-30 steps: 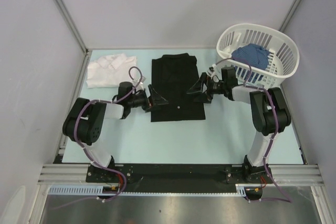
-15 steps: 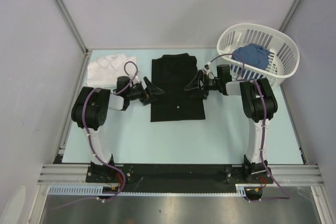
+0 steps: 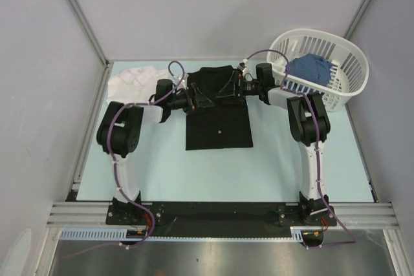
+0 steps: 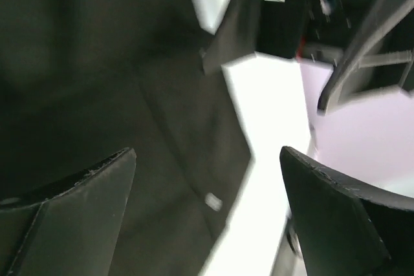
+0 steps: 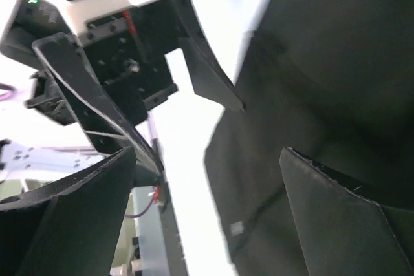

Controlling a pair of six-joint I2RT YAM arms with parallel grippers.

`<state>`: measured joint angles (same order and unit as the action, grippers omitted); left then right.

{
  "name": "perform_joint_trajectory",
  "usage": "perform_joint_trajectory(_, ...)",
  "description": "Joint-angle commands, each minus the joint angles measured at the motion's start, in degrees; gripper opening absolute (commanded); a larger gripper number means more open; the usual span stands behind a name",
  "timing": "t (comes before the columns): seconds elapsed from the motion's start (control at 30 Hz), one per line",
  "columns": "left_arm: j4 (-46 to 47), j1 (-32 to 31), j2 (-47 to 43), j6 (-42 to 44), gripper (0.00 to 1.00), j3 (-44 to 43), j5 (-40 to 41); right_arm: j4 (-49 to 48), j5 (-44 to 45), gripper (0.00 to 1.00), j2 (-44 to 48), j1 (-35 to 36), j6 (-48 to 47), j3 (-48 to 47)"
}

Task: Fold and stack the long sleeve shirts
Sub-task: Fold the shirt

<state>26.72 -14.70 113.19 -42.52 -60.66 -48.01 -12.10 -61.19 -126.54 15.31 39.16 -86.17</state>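
Note:
The black long sleeve shirt [image 3: 218, 124] lies folded into a rectangle at the middle of the table. The white long sleeve shirt [image 3: 129, 79] lies folded at the far left, partly behind my left arm. My left gripper [image 3: 199, 100] and right gripper [image 3: 231, 87] both hover open over the black shirt's far end, facing each other. In the left wrist view the open left gripper [image 4: 207, 153] frames the black shirt [image 4: 116, 82] and a white button [image 4: 212, 201]. Between the jaws of the right gripper [image 5: 207, 153] I see the shirt's edge [image 5: 310, 95] and the left gripper [image 5: 129, 63].
A white slatted basket [image 3: 348, 72] holding a blue cloth [image 3: 309, 68] stands at the far right corner. The pale blue table [image 3: 278, 159] is walled on the left, right and far sides.
Both grippers have moved from the black shirt's side edges at mid-length toward its far end and closer together. Both stayed open.

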Motion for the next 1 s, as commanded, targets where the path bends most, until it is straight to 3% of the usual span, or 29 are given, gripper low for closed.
perform_joint_trajectory(0.0,-4.5,3.3,7.5,0.6,0.99,-4.5,7.7,1.9,2.8,1.0,-8.9,-2.0,-2.9,-5.8)
perform_joint_trajectory(0.17,-15.2,6.5,4.1,9.8,0.99,-7.2,6.3,6.9,4.0,1.0,-9.8,-3.0,-5.0,-8.2)
perform_joint_trajectory(0.23,-20.4,7.6,-0.6,19.0,0.99,-8.3,5.6,6.3,3.0,1.0,-7.4,-3.3,-3.0,-6.7)
perform_joint_trajectory(0.27,-29.2,7.6,-2.4,23.8,0.99,-9.3,5.5,5.7,2.0,1.0,-3.9,-3.4,-2.2,-5.8)
perform_joint_trajectory(0.3,-32.7,7.2,-4.4,33.1,0.99,-9.8,6.3,5.1,1.8,1.0,-2.0,-3.5,-2.0,-3.8)
perform_joint_trajectory(0.37,-41.4,6.1,-11.3,42.3,0.99,-9.1,9.8,5.3,0.5,1.0,2.8,-3.7,-3.1,-2.4)
perform_joint_trajectory(0.4,-44.1,3.0,-13.8,54.1,0.99,-8.4,12.2,7.9,0.1,1.0,4.1,-3.4,-4.4,-2.0)
perform_joint_trajectory(0.47,-46.2,-1.4,-23.1,64.4,0.99,-2.9,17.0,11.7,-0.2,0.99,6.0,-3.3,-10.4,-2.0)
perform_joint_trajectory(0.5,-45.8,-6.8,-26.8,73.2,0.99,-0.3,23.1,16.9,0.0,1.0,7.6,-3.0,-12.9,-2.0)
perform_joint_trajectory(0.57,-41.9,-12.7,-35.4,80.0,0.99,8.6,28.7,21.4,1.2,1.0,8.4,-2.7,-20.5,-2.2)
perform_joint_trajectory(0.6,-40.0,-18.8,-37.6,84.8,0.99,11.5,34.2,25.3,1.6,1.0,8.3,-2.3,-22.1,-2.5)
perform_joint_trajectory(0.7,-31.2,-29.3,-42.2,90.5,0.98,22.1,43.7,27.8,1.6,1.0,8.2,-1.9,-25.2,-2.2)
perform_joint_trajectory(0.87,-20.1,-39.3,-38.8,92.2,0.8,28.8,51.1,27.7,2.1,1.0,8.2,-1.6,-25.5,-0.7)
perform_joint_trajectory(0.97,-13.4,-43.0,-33.3,93.8,0.75,30.3,55.5,28.0,2.1,1.0,8.9,-2.2,-25.9,0.6)
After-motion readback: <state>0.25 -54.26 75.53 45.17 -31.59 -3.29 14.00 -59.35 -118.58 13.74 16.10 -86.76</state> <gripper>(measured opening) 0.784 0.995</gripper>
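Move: The near hem of the folded black shirt is what my left hand is after: its middle lies about 17 cm back, 6 cm to the right and 6 cm below. The shirt button is some 11 cm back and 6 cm right, and the white folded shirt about 25 cm left and 6 cm ahead. From my right hand the black shirt's middle is roughly 5 cm back, 4 cm left and 7 cm below, its near hem 21 cm back and 3 cm left. I first dip both open hands 4 to 6 cm towards the black shirt, easing forward. Then my left hand sweeps left and arcs up and about 24 cm back to the near hem, coming down near its left corner; it rolls some 100 degrees, points more steeply down and begins closing. My right hand lifts again and backs off slightly to the right, still open. ##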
